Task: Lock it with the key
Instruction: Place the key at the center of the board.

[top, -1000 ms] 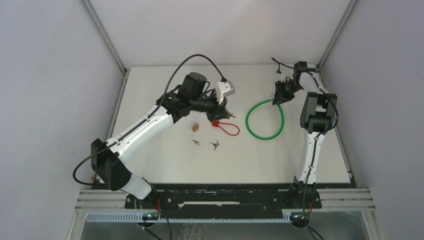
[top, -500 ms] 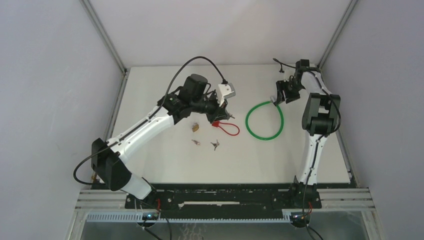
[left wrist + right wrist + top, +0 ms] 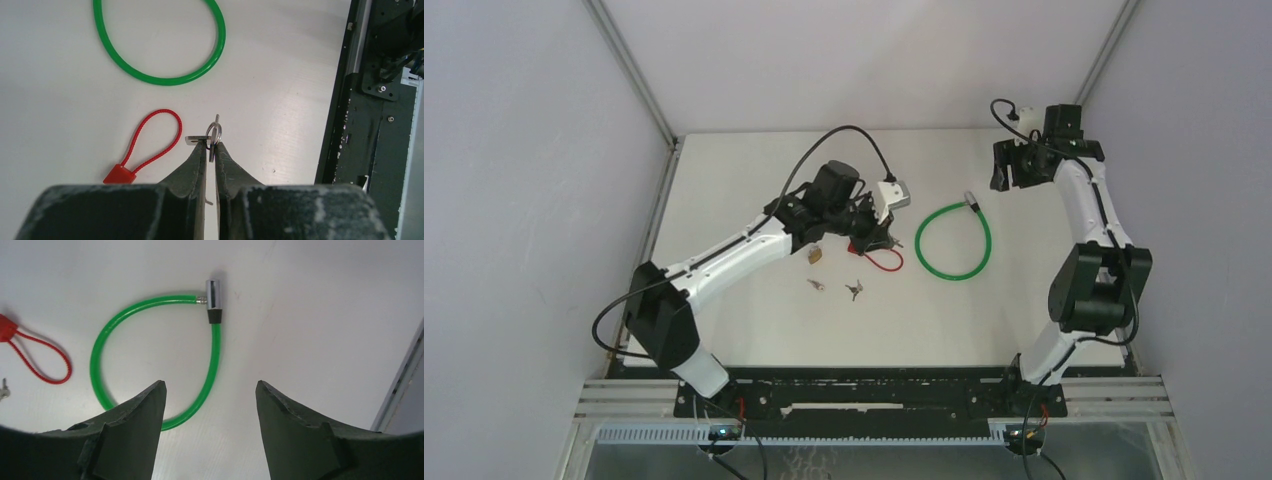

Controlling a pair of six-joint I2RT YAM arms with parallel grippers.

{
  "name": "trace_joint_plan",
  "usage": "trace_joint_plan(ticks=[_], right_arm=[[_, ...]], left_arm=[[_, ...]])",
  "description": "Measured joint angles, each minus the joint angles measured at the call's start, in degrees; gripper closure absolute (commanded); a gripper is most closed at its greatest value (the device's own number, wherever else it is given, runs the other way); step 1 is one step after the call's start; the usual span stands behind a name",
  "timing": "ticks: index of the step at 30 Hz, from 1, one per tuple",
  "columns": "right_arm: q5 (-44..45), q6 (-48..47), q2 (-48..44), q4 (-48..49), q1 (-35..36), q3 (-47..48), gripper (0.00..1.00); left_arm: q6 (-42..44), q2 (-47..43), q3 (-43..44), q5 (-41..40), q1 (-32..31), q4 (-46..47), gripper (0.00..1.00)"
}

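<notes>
My left gripper [image 3: 211,145] is shut on a small metal key [image 3: 212,150] on a split ring [image 3: 216,131], held just above the table beside the red cable lock [image 3: 119,175]. In the top view that gripper [image 3: 879,238] hangs over the red loop [image 3: 886,264]. The green cable lock [image 3: 921,250] lies in a closed loop at centre right, its chrome head [image 3: 214,294] on the table. Far back on the right, my right gripper [image 3: 1012,168] stands open and empty [image 3: 210,385], above and apart from the green cable [image 3: 100,347].
A small brass padlock [image 3: 814,255] and two loose keys [image 3: 817,284] [image 3: 854,290] lie in front of the left gripper. White walls and metal rails close the table in on the left, back and right. The black base rail [image 3: 370,100] runs along the near edge.
The right gripper opened, let go of the green lock's head and drew back to the far right. The left gripper moved a little right with the key.
</notes>
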Motion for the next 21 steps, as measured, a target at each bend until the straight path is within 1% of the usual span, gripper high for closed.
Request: trace_joint_plan(ticks=[5,11,16,21], right_arm=[[-1.7,3.0,-6.5,2.7,-0.1,-6.8,0.26],[-2.9,6.3,-10.8,5.6,-0.4,-12.4,0.25],[-3.5,8.0,-12.2,7.5,-1.2,-14.6,0.24],[-4.7,9.5,-13.4,8.9,-4.3,-16.3,0.24]], left_arm=[[-0.7,3.2,0.0,-0.2,-1.1,1.3,0.89],[-1.5,5.4,0.0,-0.2,-1.9,2.7,0.89],[-2.3,6.6,0.0,-0.2,-2.1,4.1,0.89],[-2.7,8.8,0.0,-0.5,-2.8,5.0,0.89]])
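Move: The left gripper holds the keys on their ring; the open patch of board they are bound for is about 5 cm to its right, about level with it fore and aft, some 19 cm below. At board height too, the red loop's middle is 3 cm ahead and 1 cm left, its red lock body 6 cm ahead and 10 cm left, the green cable ring 10 cm ahead and 16 cm right. From the right hand, the patch is about 17 cm back, 21 cm left and 17 cm below. Bring the left gripper down about 5 cm and some 3 cm to the right, towards the clear board between the red loop and the green cable, keeping the fingers shut on the keys and letting the wrist tilt only about 5 degrees. Draw the empty, open right gripper back about 4 cm, away from the green cable's metal head, turning it slightly clockwise and raising its left side. ##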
